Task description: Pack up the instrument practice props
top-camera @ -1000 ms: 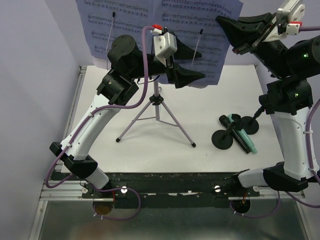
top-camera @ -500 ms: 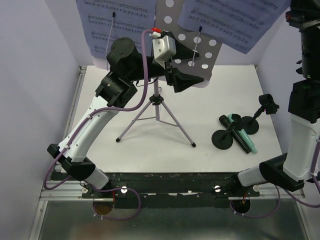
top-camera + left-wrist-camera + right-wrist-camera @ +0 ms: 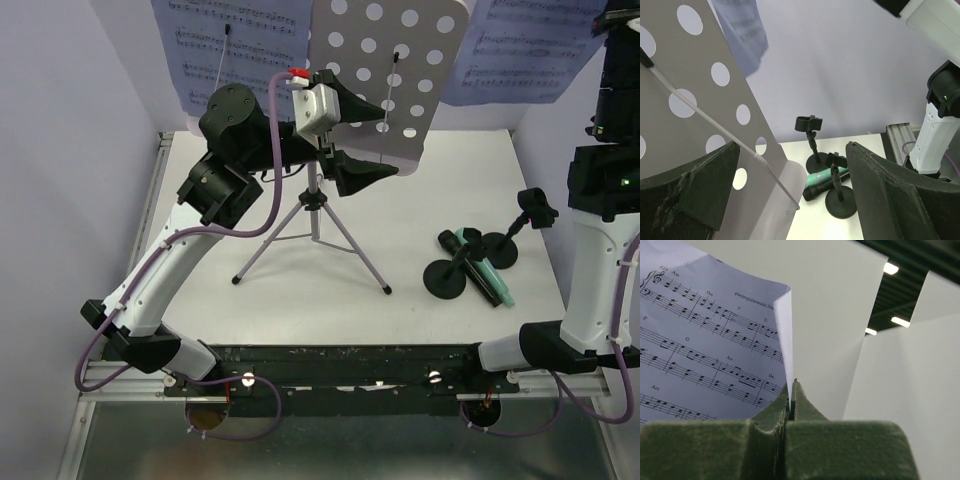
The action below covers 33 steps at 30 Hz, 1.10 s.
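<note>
The silver tripod (image 3: 315,222) stands mid-table with its lilac perforated plate (image 3: 385,60) bare on the right side. One white sheet-music page (image 3: 232,48) still hangs at the plate's left. My right gripper (image 3: 791,390) is shut on the edge of a second page (image 3: 705,340), held high at the top right (image 3: 520,55). My left gripper (image 3: 372,140) is open, its jaws straddling the plate's lower edge (image 3: 700,130). Two black clip holders (image 3: 447,278) (image 3: 503,250) and the teal microphone (image 3: 487,278) lie at the right; they also show in the left wrist view (image 3: 824,179).
Lilac walls close in the table at the back and both sides. A thin wire page retainer (image 3: 391,88) lies across the plate. My right arm's white link (image 3: 598,270) rises beside the clip holders, near the table's right edge.
My right gripper has pulled the right-hand page off the plate, up and to the right, uncovering the perforated plate. My left arm has shifted slightly left, still open at the plate.
</note>
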{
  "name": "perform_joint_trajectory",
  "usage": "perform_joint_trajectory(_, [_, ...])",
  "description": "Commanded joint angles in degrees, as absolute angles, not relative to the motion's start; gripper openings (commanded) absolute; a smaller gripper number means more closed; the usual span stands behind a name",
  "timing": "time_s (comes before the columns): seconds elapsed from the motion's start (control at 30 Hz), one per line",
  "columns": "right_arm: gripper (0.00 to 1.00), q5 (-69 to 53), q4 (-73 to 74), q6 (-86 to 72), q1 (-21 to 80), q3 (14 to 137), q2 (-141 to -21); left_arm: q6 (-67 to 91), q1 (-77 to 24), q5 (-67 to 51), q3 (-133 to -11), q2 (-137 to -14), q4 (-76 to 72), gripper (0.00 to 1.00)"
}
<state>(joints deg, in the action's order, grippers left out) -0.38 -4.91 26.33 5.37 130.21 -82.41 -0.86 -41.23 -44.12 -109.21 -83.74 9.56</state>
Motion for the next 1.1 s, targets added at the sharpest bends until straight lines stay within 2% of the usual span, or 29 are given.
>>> perform_joint_trajectory(0.0, [0.01, 0.44, -4.93, 22.68, 3.87, 120.18, -80.34, -1.14, -41.04, -43.42, -109.33, -82.62, 9.32, 0.98])
perform_joint_trajectory(0.2, [0.00, -5.26, -3.08, 16.71, 2.73, 101.71, -75.94, -3.25, -41.13, -42.45, -108.64, -81.57, 10.81, 0.99])
perform_joint_trajectory(0.43, [0.00, -11.50, -0.09, 12.57, 2.20, 90.80, -76.11, -6.76, -41.13, -40.70, -105.47, -78.23, 13.53, 0.99])
perform_joint_trajectory(0.67, [0.00, -29.95, 11.32, 12.13, 1.14, 91.05, -86.03, -8.52, -41.04, -40.17, -104.33, -76.82, 14.94, 0.99])
perform_joint_trajectory(0.93, [0.00, -44.10, 23.01, 4.05, 1.14, 94.74, -97.46, -10.63, -41.04, -39.11, -103.54, -75.94, 16.35, 0.99])
perform_joint_trajectory(1.07, [0.00, -49.21, 23.03, 0.18, 1.14, 93.69, -97.82, -11.69, -41.04, -38.94, -102.31, -75.41, 16.52, 0.99])
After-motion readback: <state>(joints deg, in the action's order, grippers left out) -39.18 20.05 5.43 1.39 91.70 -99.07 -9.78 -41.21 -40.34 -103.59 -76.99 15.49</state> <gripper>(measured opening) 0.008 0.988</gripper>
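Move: The right hand holds a music sheet high up. The bare table patch it is bound for lies about 17 cm ahead, 8 cm left and 75 cm below it. Beneath the hand, also some 75 cm down, the black mic lies 4 cm back and 1 cm right, the green tube 3 cm back and 4 cm right; the music stand's post rises 17 cm ahead, 36 cm left. From the left hand the patch is roughly 23 cm ahead, 17 cm right and 55 cm down. Sweep the right gripper down about 50 cm and forward some 20, curving left in the second half, towards the bare table patch right of the music stand. Keep the sheet's edge pinched and tip the fingers over from pointing steeply up to pointing ahead-left and slightly down. Ease the open left gripper a couple of centimetres left by the grey stand plate. ##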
